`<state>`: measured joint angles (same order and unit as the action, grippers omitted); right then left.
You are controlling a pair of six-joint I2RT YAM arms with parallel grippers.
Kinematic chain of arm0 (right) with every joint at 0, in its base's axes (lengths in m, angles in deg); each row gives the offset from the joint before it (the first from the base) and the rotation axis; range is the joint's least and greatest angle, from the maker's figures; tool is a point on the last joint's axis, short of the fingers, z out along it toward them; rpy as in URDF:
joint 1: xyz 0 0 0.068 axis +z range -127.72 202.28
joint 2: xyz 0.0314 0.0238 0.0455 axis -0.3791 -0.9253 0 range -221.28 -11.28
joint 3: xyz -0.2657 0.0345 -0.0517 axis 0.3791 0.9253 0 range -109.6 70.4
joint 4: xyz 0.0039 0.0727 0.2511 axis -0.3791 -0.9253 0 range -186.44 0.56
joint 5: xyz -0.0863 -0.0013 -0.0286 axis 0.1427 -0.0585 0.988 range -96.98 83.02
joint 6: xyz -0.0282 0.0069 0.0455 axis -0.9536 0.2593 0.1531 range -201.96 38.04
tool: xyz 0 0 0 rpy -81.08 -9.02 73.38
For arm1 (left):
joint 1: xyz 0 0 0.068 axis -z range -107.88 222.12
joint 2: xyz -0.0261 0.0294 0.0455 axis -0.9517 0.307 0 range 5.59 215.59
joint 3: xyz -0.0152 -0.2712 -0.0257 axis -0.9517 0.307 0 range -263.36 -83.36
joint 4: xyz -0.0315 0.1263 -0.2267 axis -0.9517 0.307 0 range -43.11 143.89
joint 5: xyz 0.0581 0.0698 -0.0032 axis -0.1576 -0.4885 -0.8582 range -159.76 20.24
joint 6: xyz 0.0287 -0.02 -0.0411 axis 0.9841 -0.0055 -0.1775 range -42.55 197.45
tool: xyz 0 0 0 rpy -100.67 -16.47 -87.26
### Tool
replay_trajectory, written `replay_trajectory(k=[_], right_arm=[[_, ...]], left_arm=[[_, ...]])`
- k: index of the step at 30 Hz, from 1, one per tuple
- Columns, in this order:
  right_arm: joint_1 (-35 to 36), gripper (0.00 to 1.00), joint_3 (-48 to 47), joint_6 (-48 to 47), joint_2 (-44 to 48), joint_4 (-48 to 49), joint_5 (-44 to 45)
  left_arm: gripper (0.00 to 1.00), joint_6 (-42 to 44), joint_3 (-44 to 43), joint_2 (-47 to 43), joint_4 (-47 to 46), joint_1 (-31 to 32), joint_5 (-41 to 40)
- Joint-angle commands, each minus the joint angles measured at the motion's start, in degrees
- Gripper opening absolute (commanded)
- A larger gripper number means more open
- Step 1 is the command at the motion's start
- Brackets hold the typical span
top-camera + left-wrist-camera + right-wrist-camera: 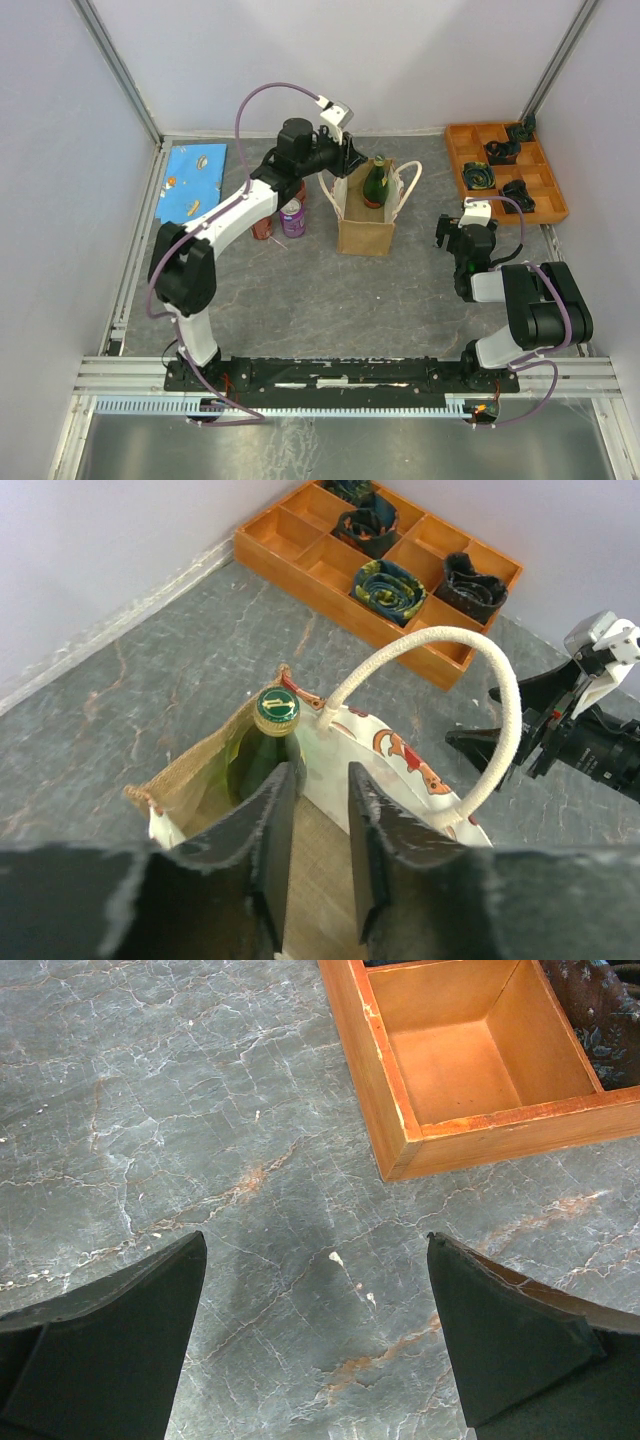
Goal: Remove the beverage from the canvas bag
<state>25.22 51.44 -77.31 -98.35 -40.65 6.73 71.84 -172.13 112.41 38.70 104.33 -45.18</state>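
Note:
The tan canvas bag (364, 225) stands upright at mid-table with two white rope handles (497, 695). A green glass bottle (376, 183) with a green and gold cap (277, 709) stands inside it, its neck rising above the rim. My left gripper (351, 158) hovers at the bag's rear-left rim. In the left wrist view its jaws (322, 775) are a narrow gap apart with nothing between them, just right of the bottle neck. My right gripper (443, 232) is wide open and empty over bare table (315, 1245), right of the bag.
An orange compartment tray (548, 203) with rolled dark items sits at the back right; its corner shows in the right wrist view (390, 1150). A purple can (291, 218) and a brown can (263, 228) stand left of the bag. A blue patterned sheet (193, 178) lies far left.

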Motion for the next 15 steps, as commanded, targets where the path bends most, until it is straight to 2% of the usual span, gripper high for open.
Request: replay_trajectory(k=[1,6,10,15], right_arm=[[-0.18,0.99,-1.52,-0.08,0.5,1.57,-0.36],[-0.13,0.99,-1.52,-0.07,0.51,1.59,-0.36],[-0.2,0.99,-1.51,-0.08,0.53,1.57,-0.38],[-0.13,0.99,-1.52,-0.11,0.55,1.56,-0.36]], left_arm=[[0.36,1.08,-5.96,2.36,-7.49,0.8,3.63],[0.42,4.59,-7.32,5.65,-8.31,2.25,2.76],[0.57,5.51,-6.83,8.2,-12.0,2.75,2.02],[0.58,8.55,-6.9,11.32,-15.4,3.41,-0.13]])
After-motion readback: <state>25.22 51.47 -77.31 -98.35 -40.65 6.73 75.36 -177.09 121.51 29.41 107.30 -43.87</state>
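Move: The green bottle stands in the far part of the canvas bag, roughly 6 cm to the right of the left hand, 4 cm ahead and with its middle about 14 cm below. The bag's middle is some 4 cm right and 1 cm back from that hand, 16 cm down; the purple can is about 16 cm left, 2 cm back and 18 cm lower. From the right hand the green bottle lies around 25 cm left, 10 cm ahead and 5 cm higher. Towards the green bottle's neck, the empty left hand moves about 5 cm to the right, edging slightly forward over the bag opening and staying at nearly the same height. Its fingers open from about a third to over half, while the wrist turns about 5 degrees clockwise and tips slightly up; no grip on the bottle yet. ##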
